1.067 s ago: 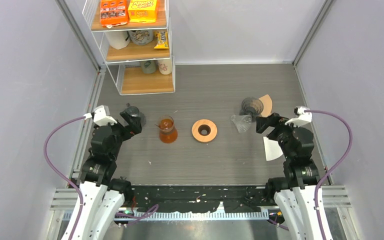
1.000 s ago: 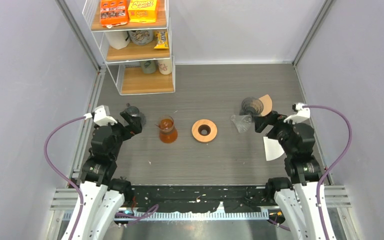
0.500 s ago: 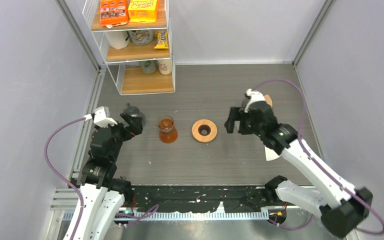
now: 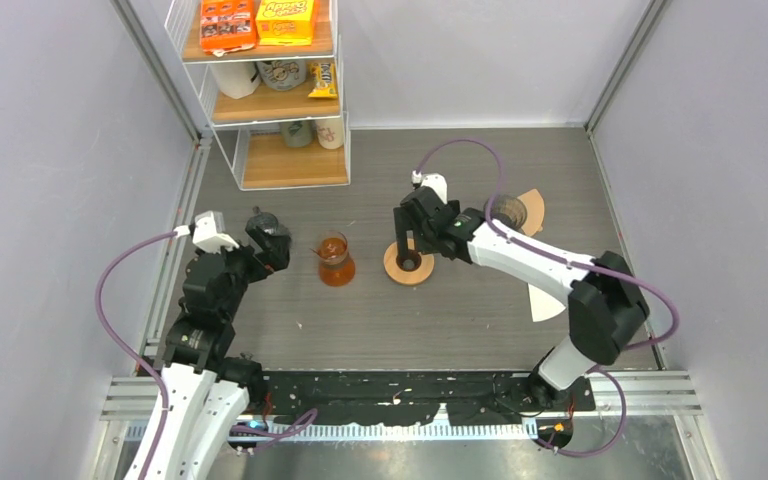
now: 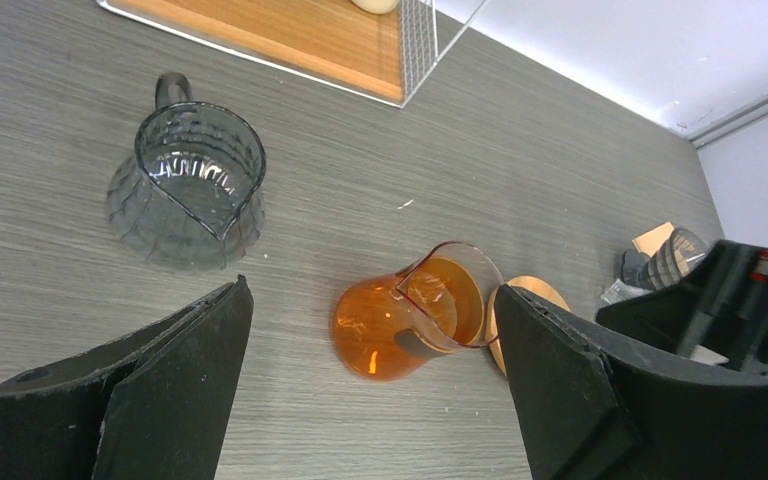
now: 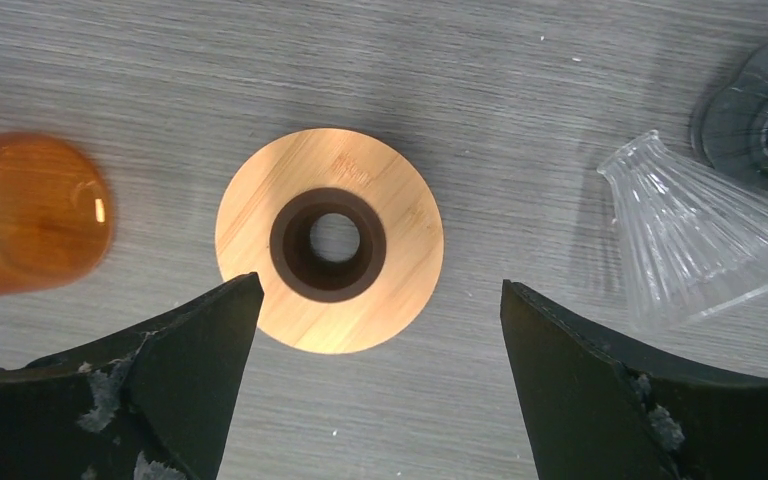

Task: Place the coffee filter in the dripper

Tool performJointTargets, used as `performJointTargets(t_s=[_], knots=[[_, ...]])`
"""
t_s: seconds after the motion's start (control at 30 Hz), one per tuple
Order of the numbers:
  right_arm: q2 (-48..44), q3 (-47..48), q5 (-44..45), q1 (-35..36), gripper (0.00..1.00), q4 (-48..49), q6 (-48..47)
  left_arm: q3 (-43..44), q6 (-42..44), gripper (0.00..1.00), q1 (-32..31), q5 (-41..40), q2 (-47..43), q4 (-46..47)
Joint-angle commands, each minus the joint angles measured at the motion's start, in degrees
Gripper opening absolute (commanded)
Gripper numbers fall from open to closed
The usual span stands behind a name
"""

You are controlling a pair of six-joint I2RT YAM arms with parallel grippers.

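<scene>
A tan fan-shaped coffee filter (image 4: 533, 208) lies at the right rear behind a dark grey ribbed dripper (image 4: 505, 210). A white paper filter (image 4: 543, 303) lies nearer, partly under my right arm. In the right wrist view a clear ribbed glass dripper cone (image 6: 690, 250) lies on its side, right of a wooden ring (image 6: 328, 240) with a dark centre hole. My right gripper (image 6: 378, 290) hovers open above the ring, holding nothing. My left gripper (image 5: 372, 292) is open and empty, aimed at the orange glass carafe (image 5: 410, 320).
A grey glass pitcher (image 5: 188, 190) stands left of the carafe, close to my left gripper (image 4: 268, 245). A wire shelf unit (image 4: 270, 95) with boxes and mugs occupies the back left corner. Grey walls enclose the table on three sides.
My right arm has swung from the right side, stretched out leftward and now hangs over the wooden ring, still open. The left arm has barely shifted.
</scene>
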Motion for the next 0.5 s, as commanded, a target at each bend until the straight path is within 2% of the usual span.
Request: performJointTargets(t_s=[0.0,0.27,0.47], knots=[[4.77,3.77,0.73,-0.04,0.97,1.62,1.21,-0.35,-0.32,0.99,0.22,2.12,0.89,3.64],[11.88,4.68,-0.03,-0.51,0.98,2.43,1.92,-0.53,-0.69,0.99,0.16,4.01,1.43,4.54],[13.83,3.10,-1.23,-1.73,1.00,3.54,3.39,-0.64,-0.79,0.99,0.22,4.00,1.42,4.63]])
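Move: The right hand is empty and open, with the wooden ring about 10 cm below it, 2 cm to its left and 1 cm ahead. From that hand, the amber jug stands some 15 cm to the left and 1 cm ahead; the clear ribbed cone lies about 12 cm to the right and 3 cm ahead, and the dark glass cup about 15 cm right and 9 cm ahead. From the left hand, the ring is roughly 20 cm right, 6 cm ahead and 20 cm below. Downward, fast at first and then slowing, the right hand sinks about 7.5 cm towards the wooden ring, easing only about 1 cm forward. The wrist tips the fingers some 10 degrees steeper as it goes. The fingers stay wide open, ending close above the ring with the left finger over its brown central tube; no contact can be seen. ##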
